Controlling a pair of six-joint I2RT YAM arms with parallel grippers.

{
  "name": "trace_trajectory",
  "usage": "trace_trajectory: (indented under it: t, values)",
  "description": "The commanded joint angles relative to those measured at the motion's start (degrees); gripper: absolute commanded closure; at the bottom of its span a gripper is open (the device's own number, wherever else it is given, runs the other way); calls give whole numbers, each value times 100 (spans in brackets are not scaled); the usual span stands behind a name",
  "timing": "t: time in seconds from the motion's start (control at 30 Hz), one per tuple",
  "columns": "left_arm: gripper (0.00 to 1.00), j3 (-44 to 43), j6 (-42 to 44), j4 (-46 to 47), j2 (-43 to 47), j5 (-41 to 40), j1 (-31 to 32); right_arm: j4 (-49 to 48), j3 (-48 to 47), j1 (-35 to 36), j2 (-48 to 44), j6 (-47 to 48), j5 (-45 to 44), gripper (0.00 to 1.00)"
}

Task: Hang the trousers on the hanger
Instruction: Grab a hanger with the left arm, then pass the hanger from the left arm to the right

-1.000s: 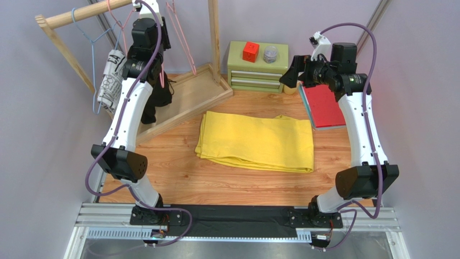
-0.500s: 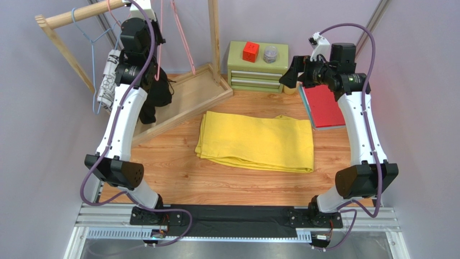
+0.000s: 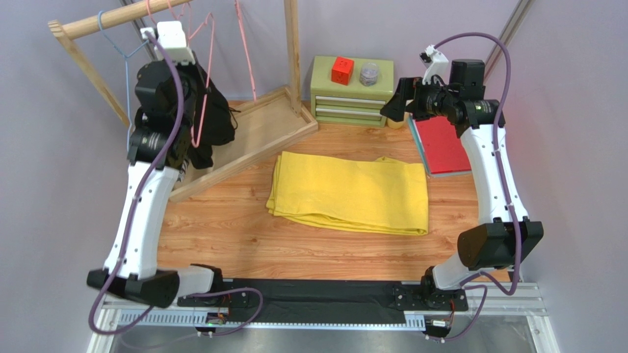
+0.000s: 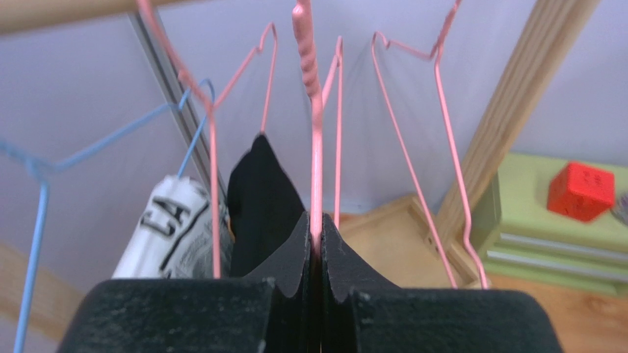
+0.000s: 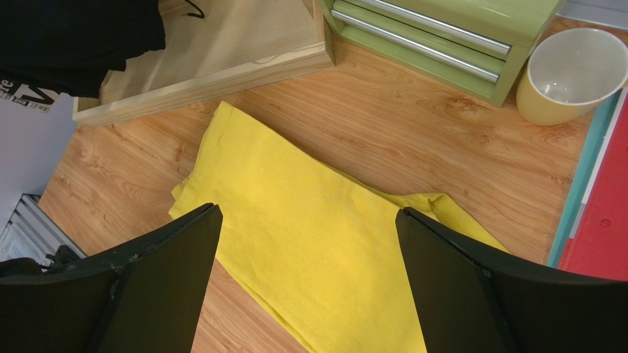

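Note:
The yellow trousers (image 3: 350,193) lie folded flat in the middle of the table, and also show under the right wrist (image 5: 332,243). My left gripper (image 4: 315,220) is up by the wooden rack, shut on the straight wire of a pink hanger (image 4: 317,147). In the top view that hanger (image 3: 198,110) slants down beside the left gripper (image 3: 193,73), its hook end still up near the rail. My right gripper (image 5: 306,213) hangs open, high over the trousers' far edge, with nothing between its fingers; in the top view the right gripper (image 3: 394,99) is near the drawers.
The rack's rail (image 3: 110,18) carries other pink hangers (image 3: 247,51), a light blue hanger (image 3: 125,55), a black garment (image 3: 217,121) and a patterned garment (image 4: 166,228). A green drawer chest (image 3: 350,92) with a red cube (image 3: 341,70), a cup (image 5: 571,73) and a red folder (image 3: 442,143) stand at the back right.
My left gripper has shut on the pink hanger, and the arm has drawn back left and toward the near side, tilting the hanger. The right arm has not moved.

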State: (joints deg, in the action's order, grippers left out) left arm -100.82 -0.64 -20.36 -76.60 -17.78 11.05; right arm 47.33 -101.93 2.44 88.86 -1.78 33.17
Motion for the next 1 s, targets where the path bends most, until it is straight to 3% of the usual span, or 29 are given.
trace_trajectory:
  t: [0.0,0.17,0.37,0.4,0.53,0.6,0.67,0.77,0.9,0.97]
  values:
    - [100,755,-549,-861,1214,379,-24,101,147,-24,-132,308,181,3]
    - [100,1854,-814,-1672,2349,1135,-15,171,340,-6,-185,626,585,3]
    - [100,2794,-376,-3331,3606,2435,-24,250,569,72,-351,1337,744,0]
    - [100,2908,-53,-3465,3921,3203,-24,242,656,142,-395,1399,761,0]
    - [100,3680,425,-3765,4469,4782,-24,-152,1164,415,-746,1514,989,0]
    - [100,3937,425,-3512,4531,5587,-24,-451,1446,738,-922,1593,1060,0]
    - [100,4113,180,-2943,4313,5812,20,-698,1894,1055,-1238,1733,982,0]
    - [100,4342,-575,-1959,3961,5673,195,-1531,2694,1846,-1844,2006,534,0]
    - [100,4308,-928,-1191,3337,5093,1185,-2631,3547,2980,-2521,2601,-158,2]
    - [100,4307,-1112,-778,3074,4803,1513,-2895,3793,3453,-2549,2831,-555,8]
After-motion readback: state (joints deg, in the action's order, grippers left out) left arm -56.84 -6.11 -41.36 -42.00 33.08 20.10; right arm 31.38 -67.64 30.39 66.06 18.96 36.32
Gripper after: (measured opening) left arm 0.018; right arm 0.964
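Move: The pink hanger already hangs from your shut left fingers, clear of the rail. The yellow trousers lie about 13 cm back, 39 cm to the right and 48 cm below that hand; the black bag is some 9 cm ahead, 3 cm left and 33 cm down. From your open right hand, the hanger's middle is about 47 cm left and 2 cm ahead, nearly level; the trousers are 12 cm back, 9 cm left and 32 cm below. Bring the left gripper back and down about 22 cm each way, away from the rack, keeping its pinch on the hanger; midway add a swing to the right towards the trousers, turning clockwise nearly 60 degrees and tipping the fingers down. Ease the right hand down, then back and left over the trousers to meet the hanger, turning counter-clockwise, fingers open. ##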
